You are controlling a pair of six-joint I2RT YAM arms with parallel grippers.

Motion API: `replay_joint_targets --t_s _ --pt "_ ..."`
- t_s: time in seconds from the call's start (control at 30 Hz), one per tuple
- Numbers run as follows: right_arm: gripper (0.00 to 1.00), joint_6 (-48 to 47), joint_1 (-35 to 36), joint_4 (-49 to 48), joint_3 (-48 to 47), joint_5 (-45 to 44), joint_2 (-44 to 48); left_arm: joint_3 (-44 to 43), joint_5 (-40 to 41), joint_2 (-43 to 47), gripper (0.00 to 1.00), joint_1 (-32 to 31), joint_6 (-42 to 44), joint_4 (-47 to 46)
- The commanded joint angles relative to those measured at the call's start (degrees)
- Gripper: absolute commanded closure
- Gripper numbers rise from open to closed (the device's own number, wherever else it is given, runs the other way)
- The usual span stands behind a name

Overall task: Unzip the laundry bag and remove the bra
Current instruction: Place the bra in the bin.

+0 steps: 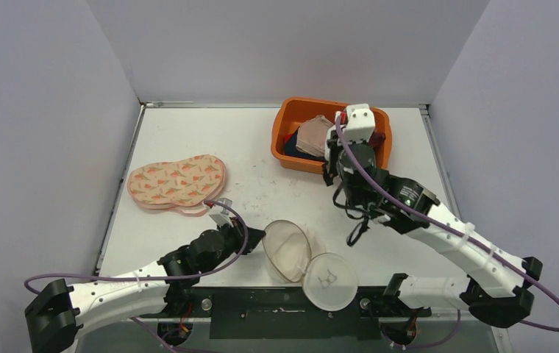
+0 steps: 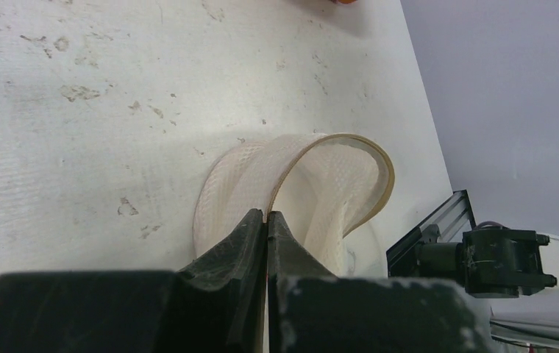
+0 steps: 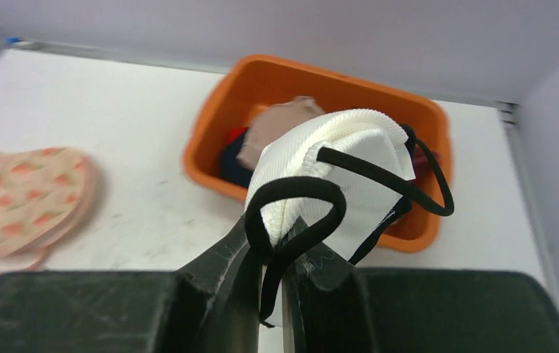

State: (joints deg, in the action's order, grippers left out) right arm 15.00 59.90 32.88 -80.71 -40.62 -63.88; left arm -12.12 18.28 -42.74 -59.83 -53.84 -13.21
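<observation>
The laundry bag [image 1: 289, 250], a pale translucent mesh clamshell, lies unzipped at the table's near edge, its second half [image 1: 330, 281] hanging over the rail. My left gripper [image 1: 257, 237] is shut on the bag's raised rim, and the mesh [image 2: 335, 184] curls up just past the fingertips [image 2: 267, 215]. My right gripper [image 3: 280, 228] is shut on the bra [image 3: 350, 154], a white ribbed cup with black straps [image 3: 298, 187] looping around the fingers. It holds the bra in the air on the near side of the orange bin [image 3: 262, 73].
The orange bin [image 1: 285, 125] at the back holds beige and dark clothes. A flat peach-patterned, bra-shaped case [image 1: 177, 182] lies at the left. Grey walls close in the table on three sides. The metal rail [image 1: 284, 301] runs along the near edge.
</observation>
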Motion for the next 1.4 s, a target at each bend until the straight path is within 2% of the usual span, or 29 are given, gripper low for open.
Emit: replay_joint_targets --t_s 0.0,0.13,0.27,0.6,1.03,1.37 --pt "0.95 -4.9 -11.9 -5.1 -2.4 -5.6 -5.8 0.0 3.9 3.1 1.00 0.4 -1.2 4.7" --pt "0.95 -6.1 -20.2 -9.2 -3.9 -2.7 -12.9 0.2 5.0 4.7 1.00 0.4 -1.7 7.1" --pt "0.95 -7.3 -23.3 -11.5 -7.7 -2.6 -20.4 0.3 5.2 5.1 1.00 0.6 -2.3 7.9" --pt "0.95 -14.1 -23.4 -14.5 -16.5 -3.7 -35.6 2.4 4.1 4.8 1.00 0.6 -4.7 5.2" --pt "0.95 -13.9 -22.9 -12.5 -22.4 0.0 -47.6 4.9 4.4 8.5 1.00 0.6 -5.7 6.8" --pt "0.95 -13.1 -23.7 -8.8 -28.9 4.3 -57.5 5.3 3.3 6.6 1.00 0.8 -5.6 4.9"
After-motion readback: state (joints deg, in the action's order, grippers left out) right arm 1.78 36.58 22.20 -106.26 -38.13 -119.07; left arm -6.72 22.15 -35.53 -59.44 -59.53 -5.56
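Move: The bin that the white bra is bound for has its middle about 29 cm ahead of the right hand, 5 cm to its right and some 32 cm below. Inside it, the beige bra lies about 30 cm ahead of the hand, neither left nor right, and the maroon cloth 28 cm ahead and 13 cm right. From the left hand the bin is roughly 37 cm ahead and 20 cm right; the laundry bag hangs 7 cm right, 2 cm back. The white bra, still pinched by a strap in the shut right fingers, is carried over the bin: forward about 25 cm, first veering right and then curving back left, while sinking some 19 cm, faster towards the end. The wrist rolls left side down and tips slightly, swinging clockwise and partly back. The left hand keeps its pinch on the laundry bag's rim, easing down and left about 5 cm. ##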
